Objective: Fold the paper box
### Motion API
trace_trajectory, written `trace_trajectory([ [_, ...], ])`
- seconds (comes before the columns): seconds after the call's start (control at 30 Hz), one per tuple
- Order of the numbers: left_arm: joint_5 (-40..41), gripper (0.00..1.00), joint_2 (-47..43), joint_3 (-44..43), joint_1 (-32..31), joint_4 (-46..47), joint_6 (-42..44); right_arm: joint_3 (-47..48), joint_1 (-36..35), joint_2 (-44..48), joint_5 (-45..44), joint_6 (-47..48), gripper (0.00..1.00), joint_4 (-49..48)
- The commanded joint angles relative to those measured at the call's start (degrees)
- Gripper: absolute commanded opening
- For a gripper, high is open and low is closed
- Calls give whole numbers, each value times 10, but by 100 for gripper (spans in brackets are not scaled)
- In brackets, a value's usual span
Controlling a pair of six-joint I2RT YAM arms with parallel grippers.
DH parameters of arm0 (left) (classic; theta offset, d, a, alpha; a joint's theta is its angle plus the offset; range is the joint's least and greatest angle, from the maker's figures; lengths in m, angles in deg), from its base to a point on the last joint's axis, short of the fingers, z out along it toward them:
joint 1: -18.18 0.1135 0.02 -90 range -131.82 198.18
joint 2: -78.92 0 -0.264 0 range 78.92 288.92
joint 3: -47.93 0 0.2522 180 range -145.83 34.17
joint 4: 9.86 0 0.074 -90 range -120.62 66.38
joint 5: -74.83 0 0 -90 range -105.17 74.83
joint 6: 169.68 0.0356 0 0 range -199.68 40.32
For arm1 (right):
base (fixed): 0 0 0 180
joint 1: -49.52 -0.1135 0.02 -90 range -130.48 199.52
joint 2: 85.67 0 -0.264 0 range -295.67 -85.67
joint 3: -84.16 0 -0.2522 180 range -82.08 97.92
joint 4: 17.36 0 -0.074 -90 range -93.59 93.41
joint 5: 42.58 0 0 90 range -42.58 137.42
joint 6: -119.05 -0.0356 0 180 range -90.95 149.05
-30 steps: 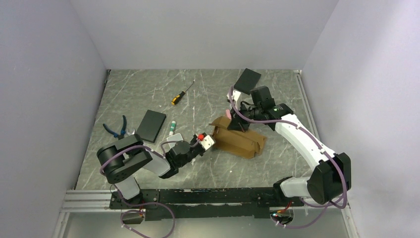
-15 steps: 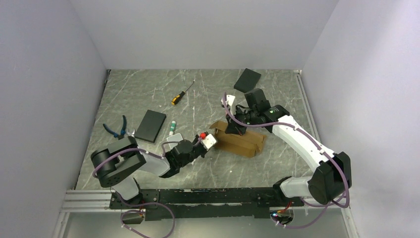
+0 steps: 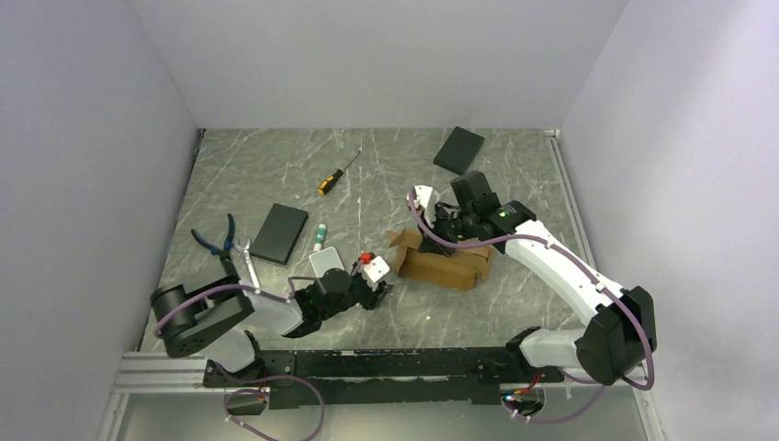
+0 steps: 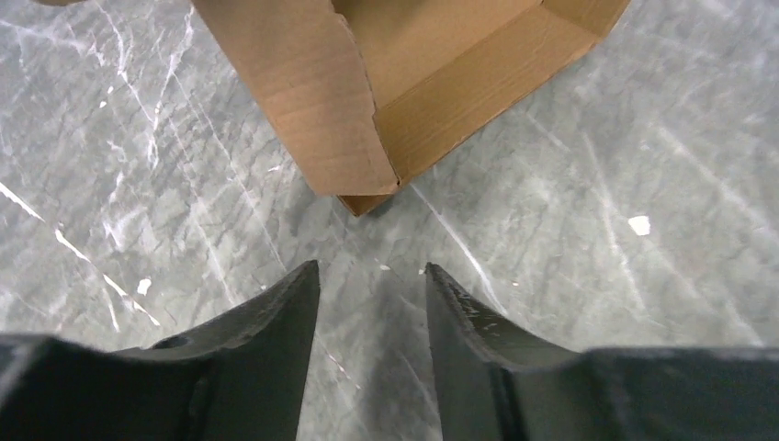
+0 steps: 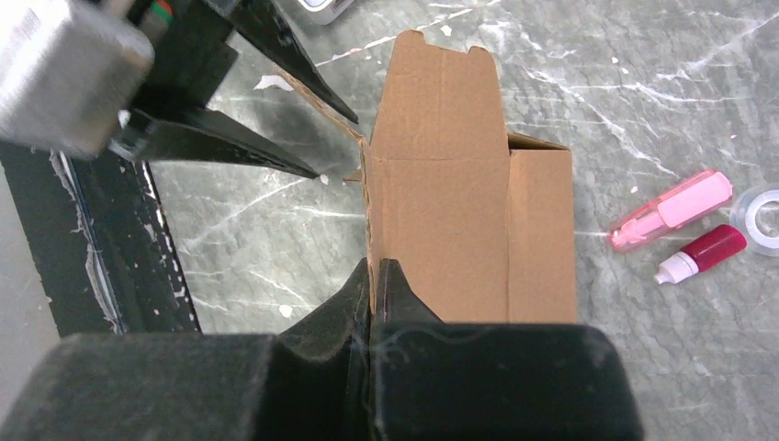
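Note:
The paper box (image 3: pixel 445 264) is a tan carton lying on its side mid-table, its left end open with flaps (image 4: pixel 312 101) spread. In the right wrist view my right gripper (image 5: pixel 372 268) is shut, pinching the left wall edge of the box (image 5: pixel 459 193). From above it (image 3: pixel 440 239) comes down on the box's far side. My left gripper (image 4: pixel 370 271) stands open over bare table just short of the box's open end, nothing between its fingers. From above, the left gripper (image 3: pixel 385 284) sits low at the box's near-left.
Two black slabs (image 3: pixel 279 232) (image 3: pixel 458 149), a screwdriver (image 3: pixel 336 173), pliers (image 3: pixel 217 237), a marker (image 3: pixel 318 237) and a grey tin (image 3: pixel 325 264) lie around. A pink tube (image 5: pixel 675 209), a red bottle (image 5: pixel 703 253) and a tape roll (image 5: pixel 758 211) lie beside the box.
My left gripper has opened, let go of the box's left flap and drawn back toward the near-left. The right gripper has shifted slightly toward the near side, still shut on the box.

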Motion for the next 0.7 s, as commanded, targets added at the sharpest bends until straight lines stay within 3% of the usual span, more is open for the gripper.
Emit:
trace_trajectory([
  [0.0,0,58,-77,25,-3,20,-68,-13,-6,19,-12,13,0,15],
  [0.13,16,80,-159,40,14,-47,-109,-19,-10,22,-10,17,0,15],
  [0.27,-26,83,-185,25,70,-107,-142,-23,-14,28,-4,21,0,15],
  [0.43,-84,83,-129,39,112,-16,-151,-29,-21,40,5,29,0,18],
  [0.67,-136,86,-12,27,120,114,-135,-46,-32,65,13,56,0,31],
])
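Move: The box's loose near-left end flap stands just beyond the left fingertips, about 4 cm ahead, 4 cm to the right and some 3 cm higher; the box's middle is about 6 cm ahead and 13 cm right, and the silver tin some 6 cm ahead and 12 cm left. From the right hand, already gripping the near wall's upper edge, that flap is about 7 cm left, 2 cm back and 5 cm lower, and the pink marker about 9 cm ahead, 1 cm left and well below. The left hand, its fingers spreading from half open to wide, lifts about 5.5 cm beside the near-left flap, swings forward and to its left by some 4 cm, then sinks most of the way back down, tipping the fingers somewhat downward and turning roughly 10 degrees counter-clockwise, without closing on the cardboard. Meanwhile the right hand keeps its shut grip on the near wall's upper edge and draws the box slowly back about 2 cm, turning slightly counter-clockwise. ##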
